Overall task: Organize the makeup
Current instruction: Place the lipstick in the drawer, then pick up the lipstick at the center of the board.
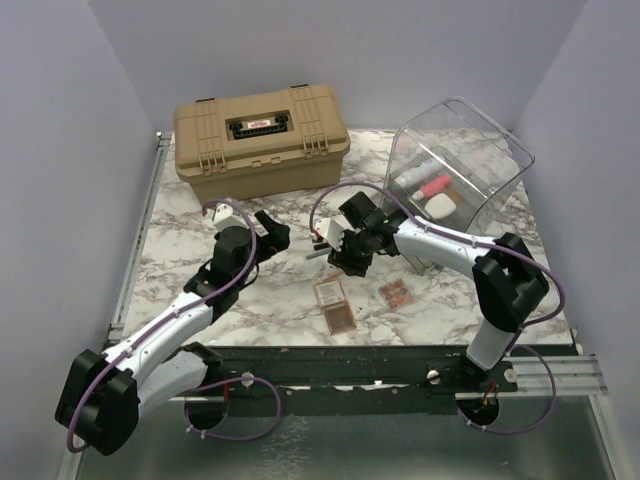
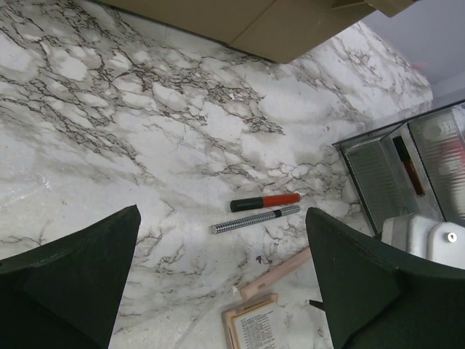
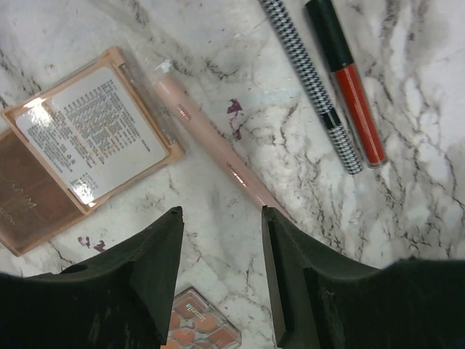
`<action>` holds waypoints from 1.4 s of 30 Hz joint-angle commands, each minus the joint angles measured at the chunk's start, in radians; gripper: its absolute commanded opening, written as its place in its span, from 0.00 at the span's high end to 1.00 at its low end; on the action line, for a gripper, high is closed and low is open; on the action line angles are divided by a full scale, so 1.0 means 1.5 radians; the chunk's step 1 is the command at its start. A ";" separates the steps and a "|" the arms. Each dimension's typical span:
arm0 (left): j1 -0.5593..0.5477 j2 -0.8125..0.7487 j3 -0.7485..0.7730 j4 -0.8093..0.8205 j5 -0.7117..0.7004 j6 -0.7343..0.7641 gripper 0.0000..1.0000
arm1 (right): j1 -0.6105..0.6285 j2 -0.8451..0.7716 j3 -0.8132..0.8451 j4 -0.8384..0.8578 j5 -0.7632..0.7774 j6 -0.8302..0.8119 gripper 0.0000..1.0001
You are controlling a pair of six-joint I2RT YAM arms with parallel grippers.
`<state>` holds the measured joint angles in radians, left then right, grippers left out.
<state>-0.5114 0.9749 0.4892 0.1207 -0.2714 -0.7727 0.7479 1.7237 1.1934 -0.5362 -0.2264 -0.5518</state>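
Observation:
On the marble table (image 1: pixel 200 240) lie a red-and-black pencil (image 3: pixel 349 87), a checkered pencil (image 3: pixel 309 80) and a thin pink stick (image 3: pixel 214 149), side by side. An open tan palette (image 3: pixel 87 145) and a small palette of orange pans (image 3: pixel 200 327) lie close by. My right gripper (image 3: pixel 221 212) hovers open over the near end of the pink stick and holds nothing. My left gripper (image 2: pixel 223 214) stands wide open and empty above the table, with the same red-and-black pencil (image 2: pixel 265 201) and checkered pencil (image 2: pixel 254 219) ahead of it. More makeup, a white tube, a pink tube and a white oval piece (image 1: pixel 440 207), sits inside the clear bin (image 1: pixel 500 150).
A large tan hard case (image 1: pixel 262 140) stands at the back left. The clear bin is at the back right, and its ribbed walls (image 2: pixel 392 174) show in the left wrist view. Two palettes (image 1: pixel 340 318) lie near the table's front edge between the arms.

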 commanded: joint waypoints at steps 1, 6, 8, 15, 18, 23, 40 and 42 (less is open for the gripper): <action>0.004 -0.016 -0.014 -0.031 -0.037 0.007 0.02 | 0.001 0.017 0.008 -0.034 -0.053 -0.066 0.48; 0.006 -0.038 -0.020 -0.042 -0.054 0.000 0.02 | 0.001 0.036 -0.004 -0.002 -0.039 -0.095 0.49; 0.006 -0.046 -0.019 -0.045 -0.062 0.001 0.02 | 0.001 0.045 -0.003 0.007 -0.034 -0.111 0.50; 0.008 -0.078 -0.024 -0.064 -0.086 -0.002 0.02 | 0.000 0.062 -0.011 0.037 -0.042 -0.165 0.52; 0.009 -0.084 -0.028 -0.064 -0.086 -0.004 0.02 | 0.000 0.069 -0.010 0.044 -0.053 -0.177 0.53; 0.010 -0.075 -0.013 -0.073 -0.081 0.012 0.02 | -0.002 0.087 -0.007 0.050 -0.050 -0.184 0.54; 0.015 -0.075 -0.011 -0.079 -0.087 0.002 0.02 | -0.013 0.100 -0.047 0.094 -0.084 -0.100 0.80; 0.015 -0.070 -0.010 -0.078 -0.084 0.002 0.01 | -0.012 0.099 -0.039 0.084 -0.080 -0.089 0.85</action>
<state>-0.4965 0.8593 0.4614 0.0120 -0.3862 -0.7731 0.7300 1.8538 1.1553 -0.4004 -0.3454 -0.7349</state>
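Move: The lipstick, a pale pink tube, lies almost under the right hand, about 5 cm below, 1 cm ahead and 1 cm left. The patterned pen is some 5 cm ahead and 4 cm left of that hand, the red gloss about 7 cm ahead and 4 cm left, the open compact about 7 cm back and 3 cm left. From the left hand, the lipstick lies roughly 14 cm right, 3 cm back and 14 cm below. Down about 4.5 cm onto the lipstick goes the right hand, edging slightly left, its wrist turning roughly 10 to 15 degrees counter-clockwise. The half-open fingers straddle the tube and, mostly near the bottom, close to pinch it around its middle. Meanwhile the empty left hand, still wide open, draws about 3.5 cm left, away from it. ##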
